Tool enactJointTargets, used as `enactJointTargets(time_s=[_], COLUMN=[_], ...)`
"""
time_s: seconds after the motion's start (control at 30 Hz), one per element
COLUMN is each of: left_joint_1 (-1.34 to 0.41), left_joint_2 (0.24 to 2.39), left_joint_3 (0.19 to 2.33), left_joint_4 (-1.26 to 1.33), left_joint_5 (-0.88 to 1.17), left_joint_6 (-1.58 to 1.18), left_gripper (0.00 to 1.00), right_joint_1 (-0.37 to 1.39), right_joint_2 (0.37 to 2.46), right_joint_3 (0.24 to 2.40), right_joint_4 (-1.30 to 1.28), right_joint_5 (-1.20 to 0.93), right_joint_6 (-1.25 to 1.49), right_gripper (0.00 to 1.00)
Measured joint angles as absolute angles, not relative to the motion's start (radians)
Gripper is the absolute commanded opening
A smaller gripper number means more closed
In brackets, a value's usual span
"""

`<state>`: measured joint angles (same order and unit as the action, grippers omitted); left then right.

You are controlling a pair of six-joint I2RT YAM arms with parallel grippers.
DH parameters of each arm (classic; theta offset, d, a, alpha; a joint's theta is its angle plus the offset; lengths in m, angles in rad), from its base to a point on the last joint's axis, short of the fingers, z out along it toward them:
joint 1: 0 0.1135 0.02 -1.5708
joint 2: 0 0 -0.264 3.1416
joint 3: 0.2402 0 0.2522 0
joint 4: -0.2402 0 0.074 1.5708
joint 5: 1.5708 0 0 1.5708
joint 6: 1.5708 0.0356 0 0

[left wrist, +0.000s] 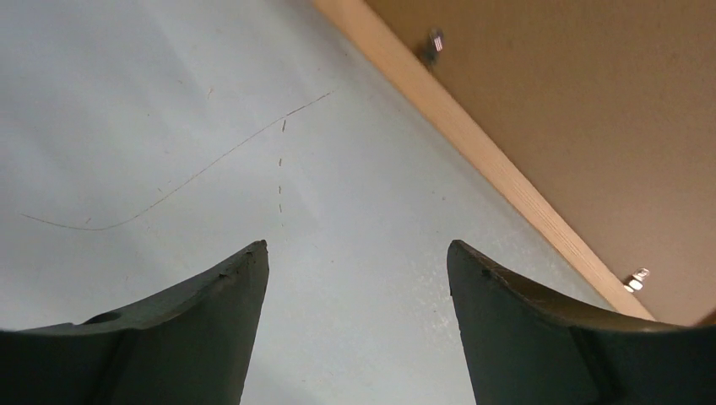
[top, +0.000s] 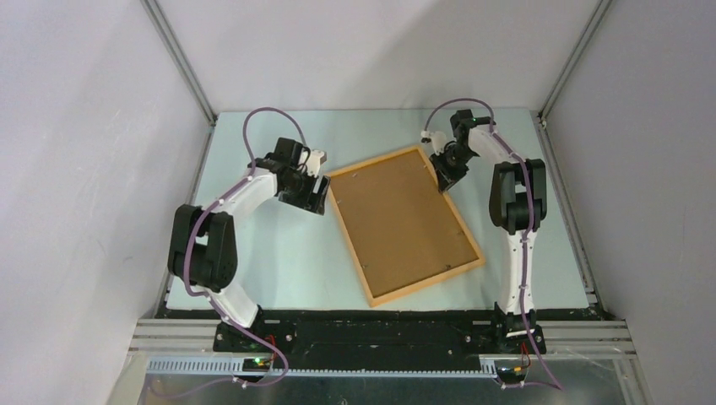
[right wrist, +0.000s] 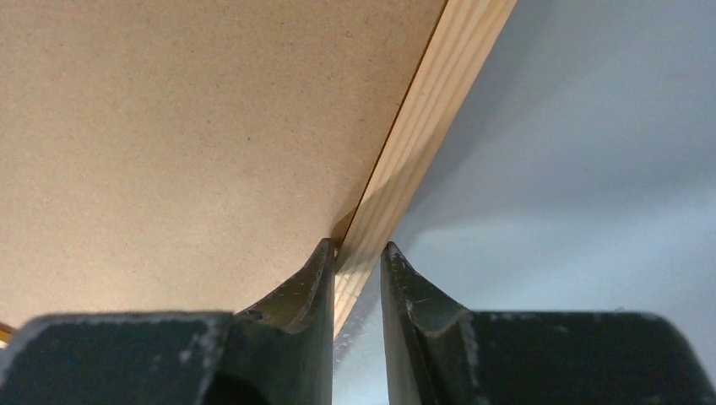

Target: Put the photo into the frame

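The frame (top: 426, 283) lies flat in the middle of the table, back side up, with a brown backing board (top: 401, 219) filling it. The photo is hidden. My right gripper (top: 442, 177) is at the frame's far right side. In the right wrist view it (right wrist: 359, 246) is shut on the wooden rail (right wrist: 431, 126), one finger on the board (right wrist: 194, 126) and the other outside the rail. My left gripper (top: 319, 196) hangs just left of the frame's far left side. In the left wrist view it (left wrist: 357, 246) stands open over bare table, the rail (left wrist: 473, 143) to its right.
Two small metal tabs (left wrist: 434, 44) (left wrist: 635, 278) sit along the inner edge of the frame's left rail. The pale table (top: 279, 261) is bounded by grey walls at the left, right and back. A thin scratch (left wrist: 169, 190) marks the table surface.
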<state>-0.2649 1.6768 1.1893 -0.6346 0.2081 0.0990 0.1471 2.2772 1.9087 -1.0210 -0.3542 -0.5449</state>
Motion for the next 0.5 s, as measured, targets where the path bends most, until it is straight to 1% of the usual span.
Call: enactJointTargets(time_s=[0.23,0.5], left_joint_1=[-0.265,-0.262], left_joint_2=[1.655,1.628], left_joint_3=[1.162,1.128], left_joint_4=[-0.631,-0.634], left_joint_5=[0.201,0.179], left_joint_6=[0.108,0.114], left_gripper=[0.82,0.82], right_joint_1=[0.242,0.385], right_joint_2=[2.304,2.386], right_joint_3=[1.948,2.089], right_joint_4=[-1.082,-1.148], right_joint_5=[-0.3,-0.272], right_joint_6=[-0.684,-0.755], right_gripper=[0.0,0.0])
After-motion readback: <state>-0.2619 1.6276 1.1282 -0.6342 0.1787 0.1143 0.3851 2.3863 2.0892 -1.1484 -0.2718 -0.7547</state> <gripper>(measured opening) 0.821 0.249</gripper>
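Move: The right fingers already pinch the frame's right rail; the frame's middle lies about 12 cm left and 9 cm back of them, its far-right corner some 12 cm ahead and 7 cm left. From the open left hand, the frame's middle is about 25 cm right and 3 cm back, its far-left corner roughly 4 cm right and 10 cm ahead, both some 6 cm lower. Keeping its pinch on the rail, the right hand sweeps about 9 cm left towards the left hand, easing a little back towards the base and turning some 25 degrees counter-clockwise to swing the frame round. The left hand, fingers still wide, drifts nearly 2 cm back and to its left above the table as the far-left corner comes round to it. ##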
